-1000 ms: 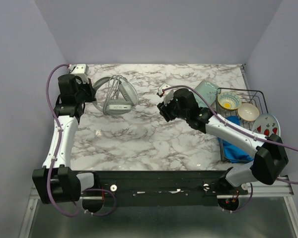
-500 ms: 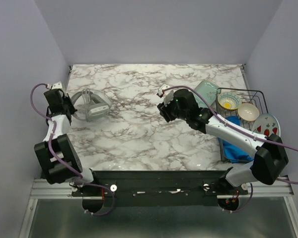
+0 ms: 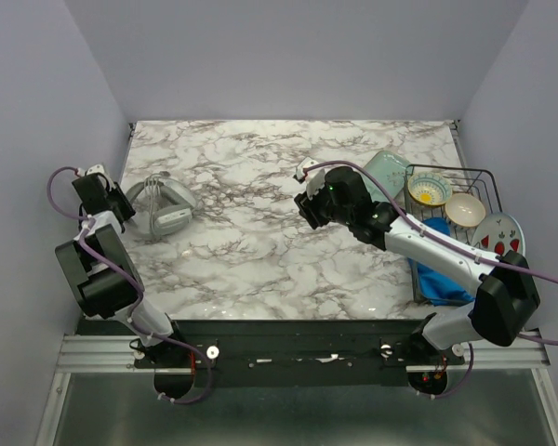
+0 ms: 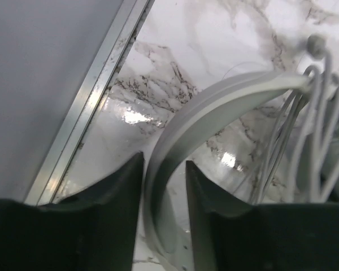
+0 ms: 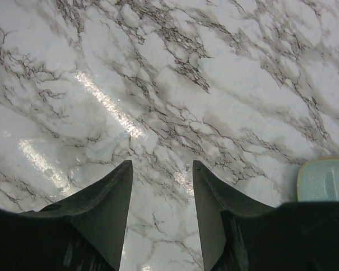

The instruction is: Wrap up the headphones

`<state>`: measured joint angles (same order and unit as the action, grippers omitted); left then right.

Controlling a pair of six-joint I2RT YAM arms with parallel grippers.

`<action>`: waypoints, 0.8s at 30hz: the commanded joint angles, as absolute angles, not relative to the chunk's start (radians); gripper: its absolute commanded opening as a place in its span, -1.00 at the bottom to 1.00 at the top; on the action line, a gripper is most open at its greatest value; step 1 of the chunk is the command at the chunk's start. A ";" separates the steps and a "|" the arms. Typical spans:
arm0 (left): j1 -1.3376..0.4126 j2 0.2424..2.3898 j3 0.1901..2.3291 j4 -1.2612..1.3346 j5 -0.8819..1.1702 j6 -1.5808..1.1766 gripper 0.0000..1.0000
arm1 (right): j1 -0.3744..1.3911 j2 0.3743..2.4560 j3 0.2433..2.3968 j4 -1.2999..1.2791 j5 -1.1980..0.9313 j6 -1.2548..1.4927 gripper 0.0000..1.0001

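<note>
The light grey headphones (image 3: 160, 208) lie at the table's left edge, with their thin grey cable wound across them. In the left wrist view the curved headband (image 4: 214, 107) runs between my fingers and the cable strands (image 4: 322, 130) hang at the right. My left gripper (image 3: 114, 206) is opening around the headband (image 4: 164, 186) at the table's left edge. My right gripper (image 3: 304, 206) hangs open and empty over bare marble near the table's middle (image 5: 161, 169).
A metal rail (image 4: 85, 118) and the grey wall line the left edge, close to the headphones. At the right stand a teal plate (image 3: 383, 170), a wire rack (image 3: 449, 200) with bowls, a blue cloth (image 3: 439, 269) and a strawberry plate (image 3: 498, 232).
My left arm has folded back and dragged the headphones from the back left towards the left edge and nearer. The right arm has not moved.
</note>
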<state>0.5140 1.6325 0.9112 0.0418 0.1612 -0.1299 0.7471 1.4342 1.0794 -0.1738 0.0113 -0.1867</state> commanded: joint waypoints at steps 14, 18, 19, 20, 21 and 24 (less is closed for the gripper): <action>0.497 1.372 0.901 -0.075 0.178 -0.075 0.98 | 0.747 1.362 1.043 -0.206 0.162 -0.106 0.11; 0.402 1.217 0.887 -0.202 0.247 0.079 0.98 | 0.747 1.286 0.976 -0.204 0.250 -0.055 0.12; 0.372 1.191 0.882 -0.262 0.262 0.115 0.98 | 0.747 1.270 0.963 -0.204 0.264 -0.040 0.12; 0.345 1.162 0.865 -0.288 0.267 0.156 0.98 | 0.747 1.256 0.951 -0.204 0.278 -0.031 0.12; 0.300 1.107 0.858 -0.313 0.275 0.217 0.98 | 0.749 1.246 0.940 -0.204 0.311 -0.022 0.13; 0.272 0.993 0.818 -0.391 0.321 0.331 0.98 | 0.747 1.186 0.884 -0.204 0.360 0.001 0.19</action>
<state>0.3275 1.1320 0.8791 -0.2062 0.2279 0.1017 0.7471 1.2644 0.9550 -0.1871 0.2237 -0.0669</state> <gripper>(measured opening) 0.988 0.564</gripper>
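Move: My left hand is low at the far left, its fingers around the outer side of the headband. The headphones' middle lies about 9 cm to its right and 3 cm ahead, roughly level in height. The near ear cup is some 12 cm right and 1 cm back, the cable plug about 10 cm right and 12 cm ahead. From my empty right hand the headphones lie roughly 41 cm left, 5 cm ahead and 12 cm below; the green tray is about 21 cm right, 13 cm ahead. I spread my left fingers the rest of the way and let them leave the headband, staying low at first. Then I lift about 13 cm clear and swing some 10 cm right over the headphones, drawing back slightly and turning clockwise about 20 degrees as the hand tilts up. Late on, my empty right hand slides about 5 cm right, away from the headphones, turning clockwise. ##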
